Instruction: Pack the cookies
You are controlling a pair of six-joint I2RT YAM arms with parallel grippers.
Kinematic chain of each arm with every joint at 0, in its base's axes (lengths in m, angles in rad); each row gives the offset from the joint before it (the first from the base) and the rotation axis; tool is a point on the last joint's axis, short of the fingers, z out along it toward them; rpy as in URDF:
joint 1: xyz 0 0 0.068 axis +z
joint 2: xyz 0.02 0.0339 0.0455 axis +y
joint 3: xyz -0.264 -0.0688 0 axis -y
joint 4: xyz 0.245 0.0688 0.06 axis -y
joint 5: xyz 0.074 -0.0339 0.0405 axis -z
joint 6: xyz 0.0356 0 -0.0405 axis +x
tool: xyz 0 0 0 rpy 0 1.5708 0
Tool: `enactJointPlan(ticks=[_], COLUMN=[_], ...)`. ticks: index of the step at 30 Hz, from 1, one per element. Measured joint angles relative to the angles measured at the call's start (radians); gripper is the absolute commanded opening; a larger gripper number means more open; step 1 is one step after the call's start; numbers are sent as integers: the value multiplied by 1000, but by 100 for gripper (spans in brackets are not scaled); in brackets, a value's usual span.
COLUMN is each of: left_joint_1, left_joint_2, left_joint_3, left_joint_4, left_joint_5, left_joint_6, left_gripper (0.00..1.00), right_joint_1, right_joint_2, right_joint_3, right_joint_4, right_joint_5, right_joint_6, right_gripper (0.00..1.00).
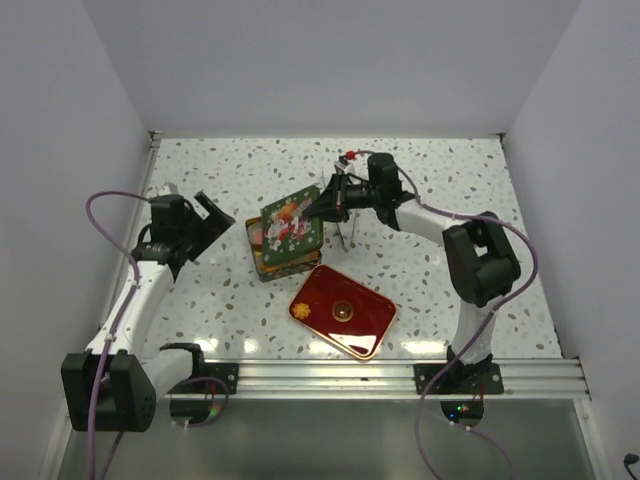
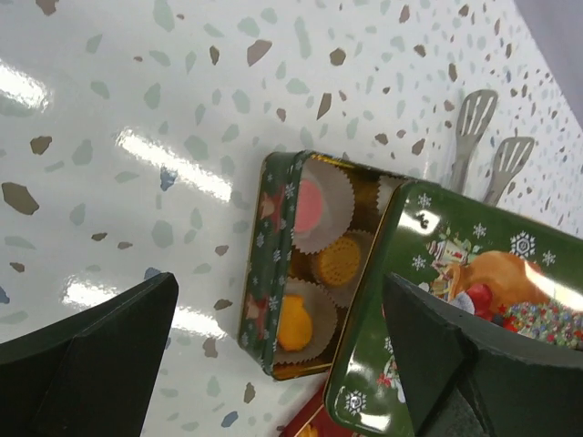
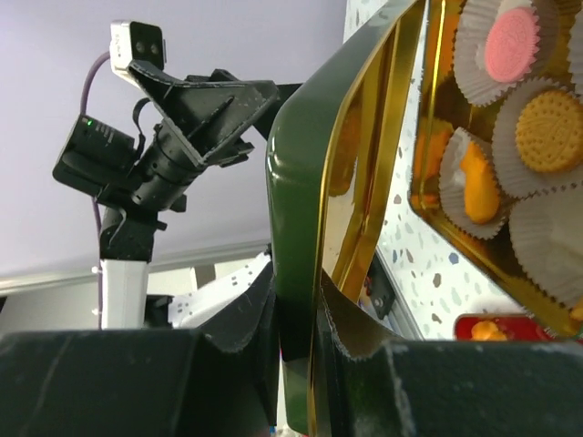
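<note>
The cookies sit in white paper cups inside an open green tin [image 2: 273,255]: a pink one [image 2: 310,205], a round yellow one [image 2: 337,261] and an orange one [image 2: 293,323]. The same pink [image 3: 510,45] and yellow [image 3: 549,132] cookies show in the right wrist view. My right gripper [image 3: 314,319] is shut on the rim of the green Christmas lid [image 1: 292,222], holding it tilted over the tin [image 1: 262,262] so that it covers most of it. To the left of the tin, my left gripper [image 1: 205,225] hangs open and holds nothing.
A red tray [image 1: 365,320] lies in front of the tin with a small cookie [image 1: 342,312] at its middle and an orange one [image 1: 303,313] at its left corner. Metal tongs [image 2: 474,137] stand behind the tin, near the right arm.
</note>
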Motion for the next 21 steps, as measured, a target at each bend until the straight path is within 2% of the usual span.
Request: enactJointPlan(ticks=[7, 14, 17, 19, 21], left_joint_1=[0, 0, 0, 0, 0], left_joint_2=[-2, 45, 74, 88, 96], left_joint_3=[-101, -129, -140, -149, -160], left_joint_4=[2, 50, 83, 94, 110], left_joint_5=[54, 88, 102, 108, 111], left_joint_6=[16, 16, 9, 7, 4], left_gripper=[100, 100, 99, 99, 99], right_joint_1=[0, 0, 0, 0, 0], right_joint_2=[188, 311, 352, 372, 384], right_joint_3=[50, 107, 118, 124, 128], right_joint_4=[195, 333, 354, 357, 354], right_joint_5=[-128, -179, -186, -187, -195], right_joint_6=[109, 193, 209, 218, 222], right_gripper=[0, 0, 8, 21, 27])
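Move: The right hand holds the green lid by its right edge; the open cookie tin's middle lies about 8 cm to its left, 1 cm ahead and 15 cm below. Some 19 cm below that hand, the red tray sits 16 cm back and 6 cm right, the tongs 10 cm ahead and 6 cm right. From the left hand the tin is about 17 cm right, 3 cm ahead and 12 cm below. The right hand lowers the still-pinched lid about 7 cm onto the tin; the open left sinks as far. ##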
